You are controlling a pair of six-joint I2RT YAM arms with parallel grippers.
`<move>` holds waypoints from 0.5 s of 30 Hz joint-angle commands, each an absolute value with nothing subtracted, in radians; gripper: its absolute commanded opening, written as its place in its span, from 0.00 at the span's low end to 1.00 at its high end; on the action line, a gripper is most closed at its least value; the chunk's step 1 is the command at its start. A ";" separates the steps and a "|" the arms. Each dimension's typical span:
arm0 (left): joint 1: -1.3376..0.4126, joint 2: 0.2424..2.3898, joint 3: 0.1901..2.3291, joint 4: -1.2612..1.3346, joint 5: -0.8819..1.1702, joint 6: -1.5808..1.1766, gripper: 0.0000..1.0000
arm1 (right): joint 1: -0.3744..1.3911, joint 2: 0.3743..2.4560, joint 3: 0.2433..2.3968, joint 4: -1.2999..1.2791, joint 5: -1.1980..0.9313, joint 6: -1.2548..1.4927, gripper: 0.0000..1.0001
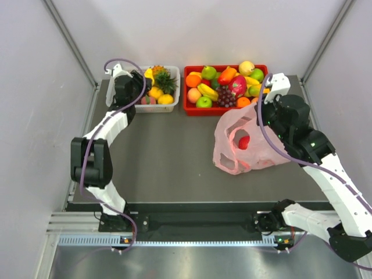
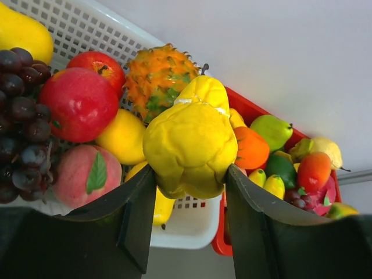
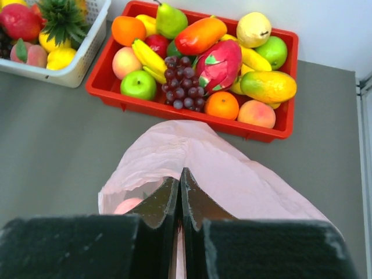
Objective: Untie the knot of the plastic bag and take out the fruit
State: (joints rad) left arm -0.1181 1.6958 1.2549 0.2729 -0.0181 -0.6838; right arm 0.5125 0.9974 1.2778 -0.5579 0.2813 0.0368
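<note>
My left gripper point(image 2: 190, 171) is shut on a lumpy yellow fruit point(image 2: 190, 139) and holds it just above the white basket point(image 2: 192, 226). In the top view this gripper point(image 1: 142, 78) sits at the basket's left end. My right gripper point(image 3: 180, 174) is shut on a pinch of the pink plastic bag point(image 3: 232, 174), holding that part up off the table. The bag point(image 1: 258, 154) sags open toward the left, and a red fruit point(image 1: 244, 142) lies inside it. Through the plastic in the right wrist view shows a pinkish fruit point(image 3: 127, 204). The knot is out of view.
The white basket point(image 1: 176, 81) at the back holds a pineapple, grapes, a peach and other fruit. Beside it on the right, a red tray point(image 1: 189, 109) is full of assorted fruit. The bag lies right in front of the tray. Grey walls close in both sides.
</note>
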 commanded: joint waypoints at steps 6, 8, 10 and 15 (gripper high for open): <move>-0.095 1.899 1.409 0.342 0.054 -0.729 0.00 | 0.500 0.956 1.240 -0.540 0.186 0.040 0.00; -0.094 1.923 1.428 0.330 0.035 -0.732 0.01 | 0.500 0.950 1.227 -0.540 0.175 0.037 0.00; -0.094 1.943 1.431 0.325 0.020 -0.733 0.12 | 0.500 0.943 1.221 -0.540 0.166 0.037 0.00; -0.091 1.971 1.447 0.302 -0.026 -0.723 0.47 | 0.500 0.942 1.218 -0.546 0.140 0.037 0.00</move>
State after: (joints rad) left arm -0.0994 1.9621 1.3937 0.2764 0.0269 -0.7269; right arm 0.5117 0.9661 1.2167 -0.5705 0.1719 0.0368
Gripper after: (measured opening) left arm 0.519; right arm 0.004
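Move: The spot in the white basket for the held yellow pear, just this side of the pineapple, lies about 6 cm ahead of the left hand and 12 below, 1 to its right. The pineapple is some 12 cm ahead and 5 right, one lemon 4 ahead and 2 right, the red pomegranate 5 ahead and 5 left, all roughly 13 down. From the right hand that spot is about 28 cm ahead, 50 left and 22 lower. The yellow pear, still pinched in the left fingers, is lowered about 8 cm and carried some 5 cm forward towards the basket spot short of the pineapple, the fingers tipping slightly down and the descent easing out at the end. Meanwhile the pink bag stays clamped in the shut right gripper, which sinks about 2 cm, draws slightly back and left, and turns a little counter-clockwise. ##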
